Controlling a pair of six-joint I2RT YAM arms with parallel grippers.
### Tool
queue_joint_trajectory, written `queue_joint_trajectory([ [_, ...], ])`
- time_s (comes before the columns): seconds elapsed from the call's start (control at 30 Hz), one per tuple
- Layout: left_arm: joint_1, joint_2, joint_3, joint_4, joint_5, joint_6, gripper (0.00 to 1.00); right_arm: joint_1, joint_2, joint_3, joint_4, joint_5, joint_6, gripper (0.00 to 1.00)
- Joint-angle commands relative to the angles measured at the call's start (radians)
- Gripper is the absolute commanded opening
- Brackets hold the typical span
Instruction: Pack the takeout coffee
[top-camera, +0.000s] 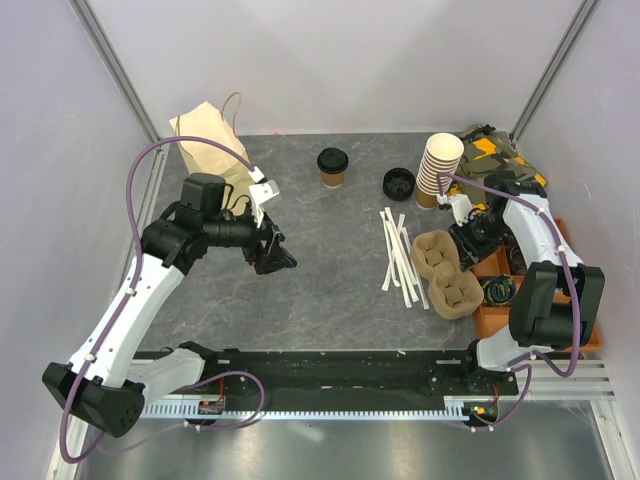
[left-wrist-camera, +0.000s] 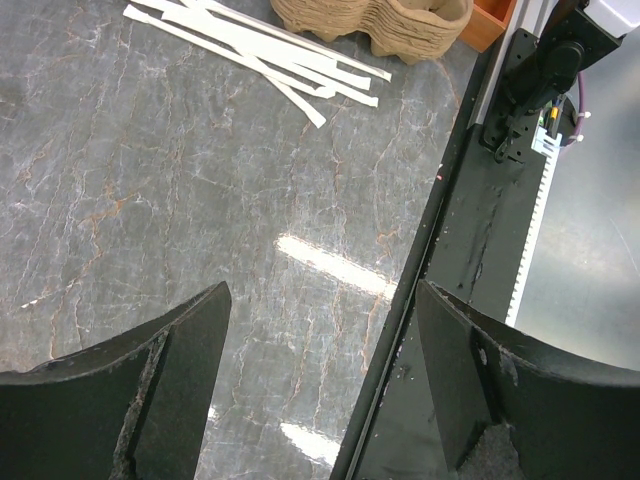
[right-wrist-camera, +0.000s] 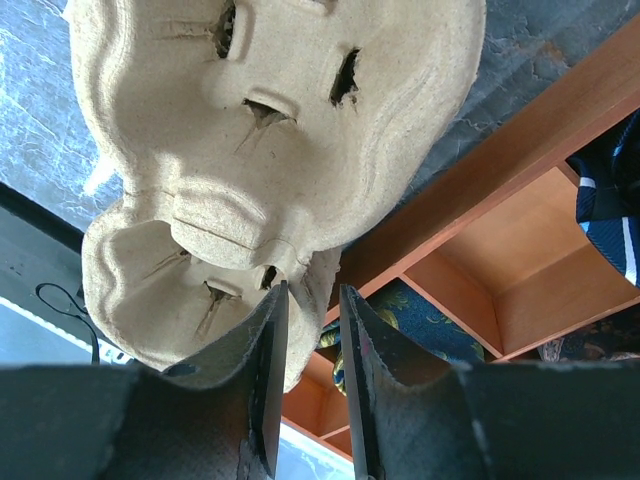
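The takeout coffee (top-camera: 333, 166), a small brown cup with a black lid, stands upright at the back middle of the table, away from both arms. My left gripper (top-camera: 283, 255) (left-wrist-camera: 322, 300) hovers open over bare table left of centre, with nothing between its fingers. My right gripper (top-camera: 462, 238) (right-wrist-camera: 313, 300) is at the right side of the pulp cup carrier (top-camera: 447, 272) (right-wrist-camera: 270, 120). Its jaws stand narrow and straddle the carrier's rim. The left finger lies against the rim and a slit of daylight shows at the right finger.
A brown paper bag (top-camera: 212, 150) stands at the back left. A tall stack of lidless cups (top-camera: 438, 168) and a loose black lid (top-camera: 398, 183) sit at the back right. White paper strips (top-camera: 400, 258) (left-wrist-camera: 260, 55) lie beside the carrier. An orange divided tray (top-camera: 495, 318) (right-wrist-camera: 520, 250) holds folded cloth items at the right edge.
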Motion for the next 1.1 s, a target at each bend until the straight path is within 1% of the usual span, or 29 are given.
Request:
queue_joint_trajectory([
  [0.0, -0.001, 0.002, 0.015, 0.024, 0.029, -0.02, 0.82, 0.008, 0.005, -0.006, -0.005, -0.011, -0.002, 0.35],
  [0.33, -0.003, -0.001, 0.012, 0.022, 0.027, -0.018, 0.82, 0.009, -0.006, -0.025, -0.003, -0.012, -0.004, 0.33],
  [0.47, -0.001, 0.002, 0.012, 0.022, 0.026, -0.02, 0.82, 0.009, -0.012, -0.019, -0.006, -0.014, -0.002, 0.21],
  [0.53, -0.001, 0.002, 0.013, 0.024, 0.026, -0.021, 0.82, 0.009, -0.015, -0.006, -0.017, -0.016, -0.002, 0.18],
  [0.63, -0.003, 0.002, 0.012, 0.024, 0.026, -0.023, 0.82, 0.009, -0.026, 0.015, -0.038, -0.02, -0.006, 0.11],
  [0.67, -0.003, 0.002, 0.01, 0.024, 0.027, -0.023, 0.82, 0.009, -0.028, 0.023, -0.044, -0.028, -0.009, 0.06],
  [0.73, -0.003, 0.003, 0.009, 0.022, 0.029, -0.023, 0.82, 0.009, -0.037, 0.041, -0.066, -0.032, -0.01, 0.0],
  [1.07, -0.001, 0.028, 0.01, 0.021, 0.059, -0.031, 0.82, 0.009, -0.075, 0.107, -0.135, -0.098, -0.03, 0.0],
])
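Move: The cup carrier's middle lies about 5 cm to the right hand's left, 3 cm back and 2 cm below, its waist edge by the fingers. The white straws lie some 18 cm left of the hand and 5 cm lower; the orange organizer is about 13 cm right and 6 cm back. From the left hand the carrier is roughly 43 cm right, 4 cm back and 18 cm below. The right hand eases back about 1 cm, pinches the cup carrier's waist edge shut, then rises some 2 cm. ##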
